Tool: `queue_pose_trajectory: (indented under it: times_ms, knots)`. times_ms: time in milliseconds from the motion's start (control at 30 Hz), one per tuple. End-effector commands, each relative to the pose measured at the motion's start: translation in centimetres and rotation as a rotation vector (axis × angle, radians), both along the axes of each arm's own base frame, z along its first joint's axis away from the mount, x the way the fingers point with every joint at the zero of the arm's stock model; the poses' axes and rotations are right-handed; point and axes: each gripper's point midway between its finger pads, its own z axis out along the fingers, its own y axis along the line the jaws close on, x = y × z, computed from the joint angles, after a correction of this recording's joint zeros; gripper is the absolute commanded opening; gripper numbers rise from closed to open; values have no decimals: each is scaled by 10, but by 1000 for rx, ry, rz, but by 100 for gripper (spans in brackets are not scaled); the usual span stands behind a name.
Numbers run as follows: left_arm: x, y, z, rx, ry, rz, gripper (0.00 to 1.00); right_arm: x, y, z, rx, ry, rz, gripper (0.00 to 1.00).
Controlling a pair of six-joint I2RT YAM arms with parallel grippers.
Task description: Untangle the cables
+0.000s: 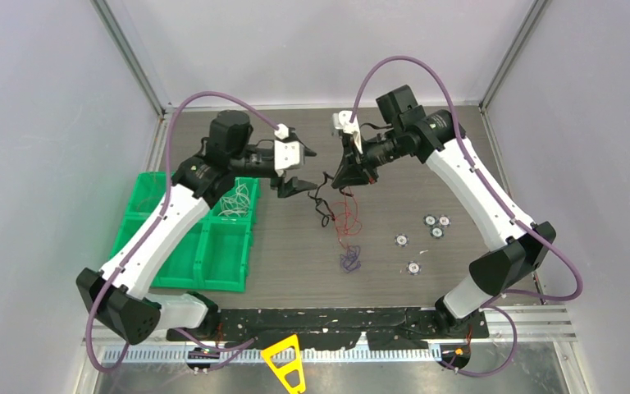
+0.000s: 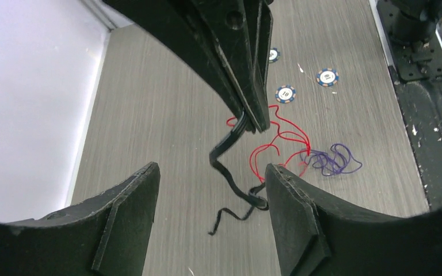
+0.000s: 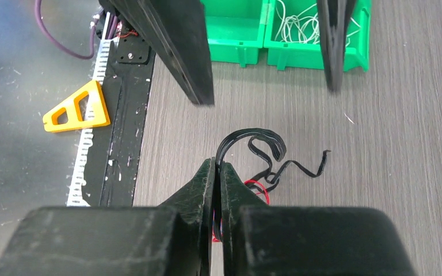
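Observation:
My right gripper (image 3: pixel 217 164) is shut on a flat black cable (image 3: pixel 263 145), holding it above the table. The black cable (image 2: pixel 228 170) hangs from the right gripper (image 2: pixel 254 119) in kinked loops. A thin red cable (image 2: pixel 281 137) runs up to the same jaws, and it trails down to a blue-purple cable (image 2: pixel 331 161) bunched on the table. My left gripper (image 2: pixel 212 170) is open, its fingers either side of the black cable's lower loops, and the right pad (image 2: pixel 299 207) is right beside a loop. From above, the left gripper (image 1: pixel 297 174) and right gripper (image 1: pixel 346 169) face each other. A white cable (image 1: pixel 235 199) lies in a green bin.
Green bins (image 1: pixel 213 254) stand at the left of the table. Several small round discs (image 1: pixel 436 223) lie at the right, near the purple cable (image 1: pixel 349 259). A yellow triangle (image 1: pixel 287 361) lies at the near edge by the black base plate (image 1: pixel 336 322).

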Motion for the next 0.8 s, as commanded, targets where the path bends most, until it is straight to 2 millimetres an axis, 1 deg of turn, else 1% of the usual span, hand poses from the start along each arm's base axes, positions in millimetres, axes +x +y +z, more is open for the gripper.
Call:
queue_pose_trajectory:
  times_ms: [0, 133, 167, 200, 233, 300, 333, 367, 400, 433, 467, 500, 533, 567, 600, 633, 700, 767]
  knots:
    - [3, -19, 10, 0, -135, -49, 67, -5, 3, 10, 10, -95, 65, 10]
    - [4, -33, 3, 11, -142, -61, 62, -6, 6, 12, 23, -107, 76, 11]
    - [4, -35, 1, 22, -144, -59, 58, -6, 6, 13, 25, -110, 76, 11]
    - [5, -36, -2, 35, -141, -55, 52, -5, 7, 13, 26, -115, 74, 11]
    - [5, -36, -3, 44, -134, -53, 43, -4, 7, 13, 26, -119, 70, 11]
    - [7, -34, -2, 57, -122, -37, 10, 1, 6, 10, 17, -123, 46, 13]
    - [11, -32, 3, 47, -103, 7, 0, 6, 6, 6, 12, -133, 29, 14]
    - [18, -29, 10, 25, -83, 61, 0, 11, 4, 6, 11, -113, -7, 16]
    - [23, -25, 19, -11, -55, 100, 0, 24, 5, -2, 9, -129, -50, 19]
    - [28, -20, 32, -54, -30, 136, 0, 32, -1, -17, -17, -63, -129, 30]
    - [33, -14, 46, -93, -6, 172, 0, 46, 0, -19, 5, -86, -168, 37]
    - [37, -8, 58, -127, 16, 211, 0, 55, -6, -33, -13, -34, -240, 49]
    - [40, -3, 71, -160, 34, 246, 0, 68, -5, -36, 0, -55, -273, 53]
    - [44, 4, 83, -190, 44, 281, 0, 76, -12, -58, -44, -26, -338, 57]
    - [46, 9, 96, -225, 56, 311, 0, 85, -12, -67, -51, -38, -364, 57]
    - [47, 14, 107, -259, 68, 337, 0, 91, -17, -85, -86, -38, -400, 56]
    - [49, 21, 125, -312, 81, 370, 0, 98, -23, -116, -147, -17, -436, 55]
    - [50, 32, 141, -351, 81, 424, 0, 102, -28, -143, -206, 15, -467, 56]
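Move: The left hand, partly open, has the black cable's held stretch, sticking out of the right fingertips, about 4 cm to its right and 3 cm lower, level fore and aft. From the left hand, the red cable lies some 3 cm ahead, 8 cm right and 27 cm below, and the purple cable about 9 cm back, 9 cm right, equally low. The right hand still grips the black cable; that stretch pokes out 2 cm to its left, at its own height and neither ahead nor back. Rightward and slightly down, the left hand eases about 3 cm onto the black cable beside the right fingertips and closes on it, then carries it up about 9 cm, forward and somewhat left, turning counter-clockwise. The right hand holds nearly still until that grip has shut, then opens, lets the cable go and drops some 11 cm with a forward reach, towards the red cable. ##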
